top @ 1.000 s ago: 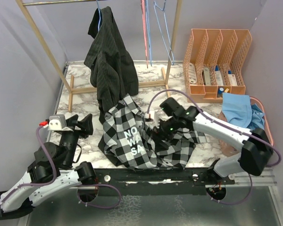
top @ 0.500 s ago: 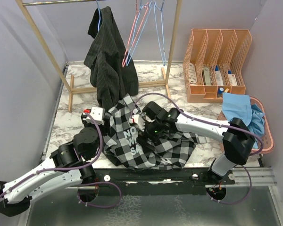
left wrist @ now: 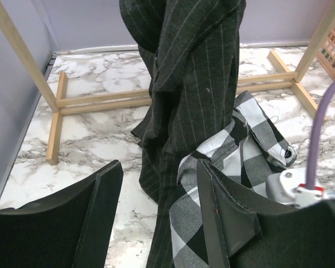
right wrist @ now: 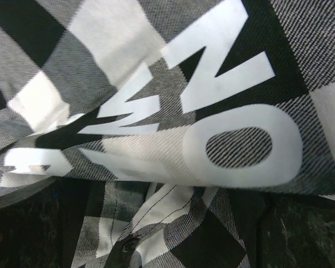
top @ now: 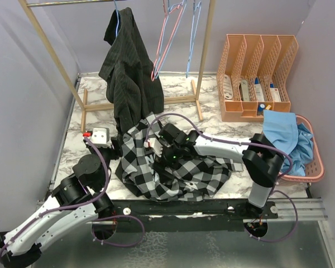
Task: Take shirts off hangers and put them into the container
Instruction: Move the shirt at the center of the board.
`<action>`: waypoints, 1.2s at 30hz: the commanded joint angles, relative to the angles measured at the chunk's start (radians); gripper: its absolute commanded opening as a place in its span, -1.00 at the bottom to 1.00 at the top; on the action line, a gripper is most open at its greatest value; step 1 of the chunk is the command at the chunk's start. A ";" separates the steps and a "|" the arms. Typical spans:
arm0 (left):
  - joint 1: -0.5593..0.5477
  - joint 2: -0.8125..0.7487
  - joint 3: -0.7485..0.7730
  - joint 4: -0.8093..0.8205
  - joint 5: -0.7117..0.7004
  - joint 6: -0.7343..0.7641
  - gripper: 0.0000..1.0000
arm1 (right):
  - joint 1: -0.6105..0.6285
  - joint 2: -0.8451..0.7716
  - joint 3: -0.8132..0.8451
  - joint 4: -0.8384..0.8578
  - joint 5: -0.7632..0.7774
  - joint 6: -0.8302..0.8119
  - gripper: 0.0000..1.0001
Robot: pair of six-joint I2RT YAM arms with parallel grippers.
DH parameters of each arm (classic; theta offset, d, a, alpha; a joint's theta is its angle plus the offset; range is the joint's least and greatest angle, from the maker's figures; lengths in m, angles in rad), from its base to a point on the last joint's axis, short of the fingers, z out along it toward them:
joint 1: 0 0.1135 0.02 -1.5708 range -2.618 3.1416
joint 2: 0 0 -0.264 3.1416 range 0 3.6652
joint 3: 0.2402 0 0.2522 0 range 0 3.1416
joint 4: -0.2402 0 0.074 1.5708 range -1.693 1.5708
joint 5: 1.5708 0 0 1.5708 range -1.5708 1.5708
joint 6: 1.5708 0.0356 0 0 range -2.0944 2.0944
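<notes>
The black-and-white checked shirt (top: 181, 174) lies crumpled on the table's near middle. My right gripper (top: 161, 158) is pressed down into it. Its jaws are open, with folds and white lettering of the checked shirt (right wrist: 173, 128) between the dark fingers (right wrist: 304, 234). My left gripper (top: 116, 149) is open at the shirt's left edge. In the left wrist view its jaws (left wrist: 156, 206) straddle the pinstriped hem and a checked fold (left wrist: 195, 223). The black pinstriped shirt (top: 128, 70) hangs on a blue hanger (top: 116, 12). A light blue shirt (top: 286, 133) lies in the pink basket (top: 317, 164).
Empty pink (top: 166, 42) and blue (top: 193, 39) wire hangers dangle from the wooden rack (top: 204, 61), whose feet (top: 84, 111) rest on the marble table. A peach file organizer (top: 257, 72) stands at the back right. Purple walls close in both sides.
My left gripper has moved slightly right and down, close to the shirts. My right gripper has slid left across the checked shirt and down into it. The empty hangers are swinging.
</notes>
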 commanded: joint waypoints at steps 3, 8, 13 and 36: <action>0.012 0.028 0.000 0.028 0.062 0.015 0.17 | 0.011 0.061 -0.005 0.060 0.059 -0.010 0.99; 0.013 0.004 -0.006 0.028 0.067 0.013 0.17 | 0.010 0.113 -0.055 0.093 0.178 -0.031 0.98; 0.013 0.003 -0.007 0.029 0.068 0.012 0.17 | 0.009 0.157 -0.122 0.120 0.241 -0.047 0.41; 0.014 0.055 -0.010 0.035 0.090 0.013 0.17 | -0.774 -0.454 0.154 -0.304 -0.210 -0.101 -0.98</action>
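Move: Just under the right hand's wide-open fingers lies the checked shirt, its middle about 3 cm ahead, 4 cm to the right and 5 cm below. The dark shirt hangs some 22 cm ahead and 13 cm left, about 15 cm higher; the container is about 8 cm ahead and 48 cm right, roughly level, and the orange organizer about 33 cm ahead and 36 cm right. From the left hand the checked shirt is roughly 20 cm right, 2 cm back and 25 cm down. Sinking about 5 cm and easing forward into the cloth, the right hand shuts its open fingers on a fold of the checked shirt near the white lettering. Keeping that pinch, it sweeps fast some 20 cm to the right towards the container, forward and up as well, away from the hanging dark shirt, while the wrist turns some 40 degrees clockwise. ##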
